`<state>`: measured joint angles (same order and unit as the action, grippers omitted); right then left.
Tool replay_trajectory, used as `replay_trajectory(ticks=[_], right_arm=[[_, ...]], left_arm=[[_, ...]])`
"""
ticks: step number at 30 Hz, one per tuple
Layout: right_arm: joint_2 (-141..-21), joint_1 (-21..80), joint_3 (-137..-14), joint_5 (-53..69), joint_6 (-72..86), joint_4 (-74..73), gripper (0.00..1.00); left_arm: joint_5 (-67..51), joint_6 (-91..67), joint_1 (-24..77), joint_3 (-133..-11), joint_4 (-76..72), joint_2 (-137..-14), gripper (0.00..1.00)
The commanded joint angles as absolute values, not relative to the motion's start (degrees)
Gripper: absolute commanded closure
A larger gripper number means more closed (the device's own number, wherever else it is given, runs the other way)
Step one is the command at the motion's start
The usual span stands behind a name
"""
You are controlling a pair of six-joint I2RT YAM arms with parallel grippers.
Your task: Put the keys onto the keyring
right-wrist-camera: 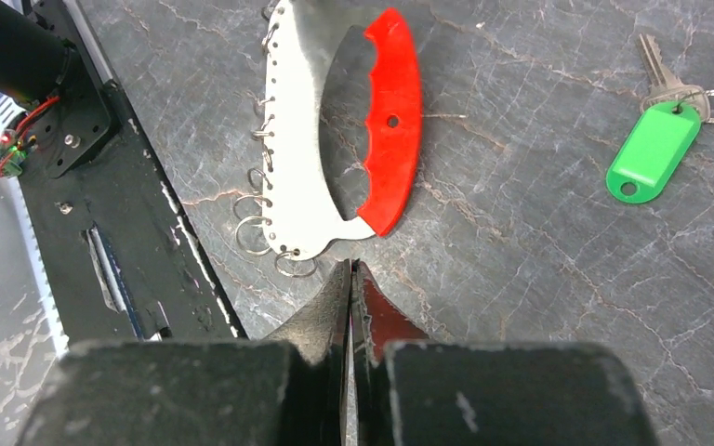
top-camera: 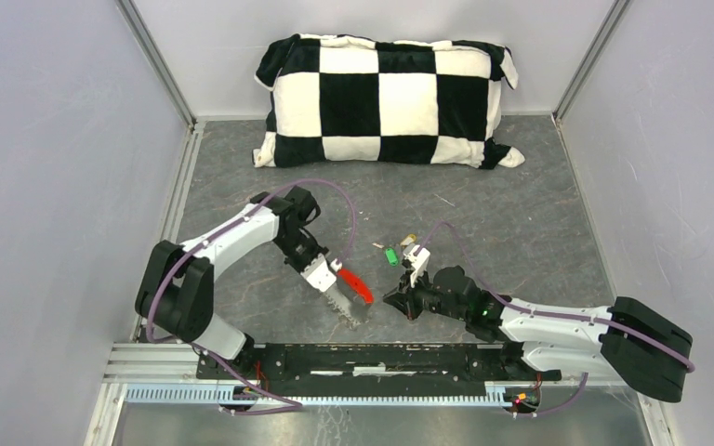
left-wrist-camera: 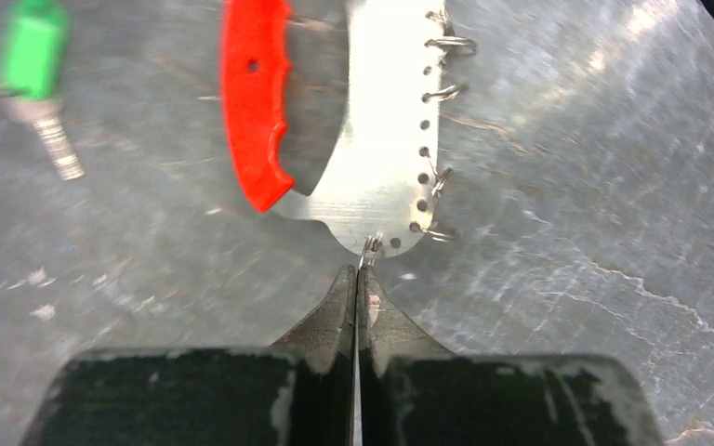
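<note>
The keyring is a flat silver plate (left-wrist-camera: 381, 139) with several small wire rings along one edge and a curved red tag (left-wrist-camera: 256, 102). It hangs over the grey floor (top-camera: 349, 302). My left gripper (left-wrist-camera: 361, 269) is shut on a small ring at the plate's near end; in the top view the gripper (top-camera: 328, 282) is at the plate's upper left. My right gripper (right-wrist-camera: 351, 267) is shut with nothing seen between its fingers, its tips just short of the plate's (right-wrist-camera: 302, 139) other end, beside the red tag (right-wrist-camera: 392, 121). The green-headed key (right-wrist-camera: 653, 149) lies loose to the right (top-camera: 391, 255). A brass-headed key (top-camera: 409, 239) lies beside it.
A black-and-white checkered pillow (top-camera: 386, 98) lies at the back. The black base rail (top-camera: 372, 358) runs along the near edge, close to the keyring (right-wrist-camera: 121, 242). Grey walls close in left and right.
</note>
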<state>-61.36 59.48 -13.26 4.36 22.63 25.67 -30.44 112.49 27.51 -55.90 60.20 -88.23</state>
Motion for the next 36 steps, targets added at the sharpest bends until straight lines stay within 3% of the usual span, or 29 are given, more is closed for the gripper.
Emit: replay_trajectory(ticks=[1,10,16,23,29,36], right_arm=[[-58.72,59.09,-16.26,4.48,21.05,26.29,0.98],[-51.47,58.97,-22.73,4.83,15.33,23.85,0.96],[-48.44,59.03,-26.73,9.69,10.24,25.74,0.85],[-48.82,58.94,-31.81,20.84,2.52,29.00,0.68],[-50.86,59.03,-34.27,28.30,3.77,34.56,0.60],[-52.33,59.68,-34.91,32.14,4.17,39.54,0.54]], left_arm=[[-38.91,96.55,27.88,-63.59,61.97,-82.30,0.98],[-47.19,63.44,27.95,-72.49,61.87,-72.70,0.98],[-55.18,45.57,27.95,-76.49,61.87,-68.93,0.98],[-63.41,51.47,27.95,-72.77,59.44,-59.02,0.98],[-69.27,48.11,27.95,-69.91,49.98,-53.71,0.98],[-76.81,55.48,28.06,-70.89,49.27,-53.79,0.98]])
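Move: The keyring, one end ring already pinched in the left fingers, has its middle about 4 cm back and 5 cm right of the left hand, some 3 cm below; its red handle is about 2 cm back and 7 cm right. From the right hand the keyring's middle is roughly 9 cm left, 2 cm ahead and 5 cm down. The green tag with its key lies straight ahead of the right hand by about 11 cm; the yellow key sits 14 cm ahead and 4 cm right, both 6 cm below it. The keyring is carried up by its pinched end ring: the left hand keeps its grip, rises nearly 30 cm, goes briefly forward and then about 10 cm back and some rightward, its fingers swinging from downward to point right. Alongside, the right hand climbs about 24 cm with a small drift left and back, tilts upward, and opens to nearly half, closing in on the ring without touching it. ##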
